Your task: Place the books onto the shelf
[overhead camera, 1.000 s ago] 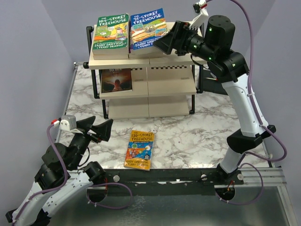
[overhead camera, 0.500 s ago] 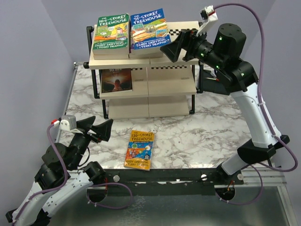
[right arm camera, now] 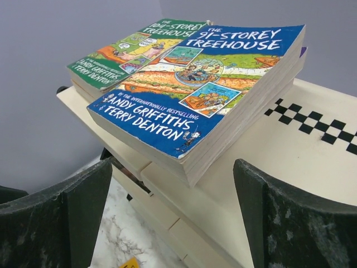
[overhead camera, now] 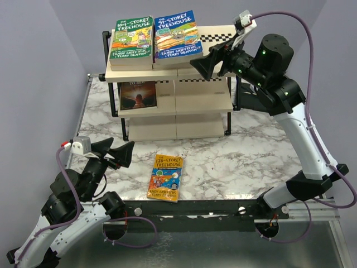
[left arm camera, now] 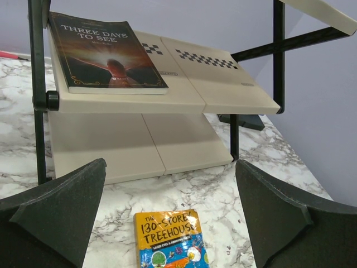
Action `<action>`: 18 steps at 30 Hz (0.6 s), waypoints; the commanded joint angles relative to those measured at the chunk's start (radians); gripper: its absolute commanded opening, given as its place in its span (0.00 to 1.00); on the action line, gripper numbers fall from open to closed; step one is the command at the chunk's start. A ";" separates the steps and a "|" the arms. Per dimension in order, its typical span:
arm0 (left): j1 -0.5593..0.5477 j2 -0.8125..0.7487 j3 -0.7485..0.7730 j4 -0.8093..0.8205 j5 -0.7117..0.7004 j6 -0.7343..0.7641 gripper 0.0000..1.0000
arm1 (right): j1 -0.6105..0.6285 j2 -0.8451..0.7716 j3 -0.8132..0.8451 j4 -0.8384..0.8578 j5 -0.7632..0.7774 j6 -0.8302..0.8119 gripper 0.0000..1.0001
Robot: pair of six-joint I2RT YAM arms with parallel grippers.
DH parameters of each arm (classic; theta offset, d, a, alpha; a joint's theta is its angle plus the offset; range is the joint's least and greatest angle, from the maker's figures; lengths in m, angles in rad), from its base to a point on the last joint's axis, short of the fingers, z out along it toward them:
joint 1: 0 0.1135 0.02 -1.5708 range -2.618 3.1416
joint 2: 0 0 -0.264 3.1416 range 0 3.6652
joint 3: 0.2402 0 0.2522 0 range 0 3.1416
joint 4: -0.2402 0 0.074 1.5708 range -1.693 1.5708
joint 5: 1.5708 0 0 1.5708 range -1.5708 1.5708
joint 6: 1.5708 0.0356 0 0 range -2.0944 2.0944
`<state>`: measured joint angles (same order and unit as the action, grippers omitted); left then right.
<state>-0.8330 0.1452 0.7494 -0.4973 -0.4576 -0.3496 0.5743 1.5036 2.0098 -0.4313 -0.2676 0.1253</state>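
Note:
The shelf (overhead camera: 202, 100) stands at the back of the table. On its top board lie a green book (overhead camera: 132, 39) and a blue book (overhead camera: 178, 34), each on top of a small stack. A dark book (overhead camera: 138, 95) rests on the middle tier. An orange book (overhead camera: 166, 177) lies flat on the table in front. My right gripper (overhead camera: 208, 62) hangs open just off the blue book's (right arm camera: 201, 84) right near corner, touching nothing. My left gripper (overhead camera: 115, 154) is open and well above the table, left of the orange book (left arm camera: 170, 237), which lies ahead between its fingers.
The shelf's black tube frame (overhead camera: 230, 109) runs down its right side, under my right arm. The right half of the top board (right arm camera: 301, 139) carries a black checkered strip. Marble table (overhead camera: 240, 156) spreads in front of the shelf. Purple walls close in on both sides.
My right gripper has drawn back to the right and slightly down, off the blue book, which stays on the top board. The left arm has not moved.

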 commanded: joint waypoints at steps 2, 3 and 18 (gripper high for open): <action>0.003 0.000 -0.004 -0.007 0.016 0.018 0.99 | 0.002 0.011 -0.025 0.064 -0.027 -0.046 0.91; 0.002 0.002 -0.004 -0.006 0.016 0.017 0.99 | 0.002 0.014 -0.029 0.070 -0.030 -0.046 0.89; 0.002 -0.002 -0.004 -0.006 0.013 0.018 0.99 | 0.004 0.071 -0.011 0.113 -0.076 -0.027 0.67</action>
<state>-0.8330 0.1452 0.7494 -0.4973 -0.4576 -0.3492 0.5743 1.5558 1.9858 -0.3515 -0.3096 0.1028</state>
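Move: The 91-storey book lies on the top shelf, its middle about 12 cm ahead of the right hand and 9 cm to its left, roughly at its height. Its near right corner points in between the open fingers. The 104-storey book is some 23 cm left and 11 cm ahead of the hand, about level with it. From the left hand, the 91-storey book is some 29 cm ahead, 20 cm right and 20 cm higher. The right hand edges about 2.5 cm forward-left, sinking slightly, its fingers partly closing around the 91-storey book's near right corner. ##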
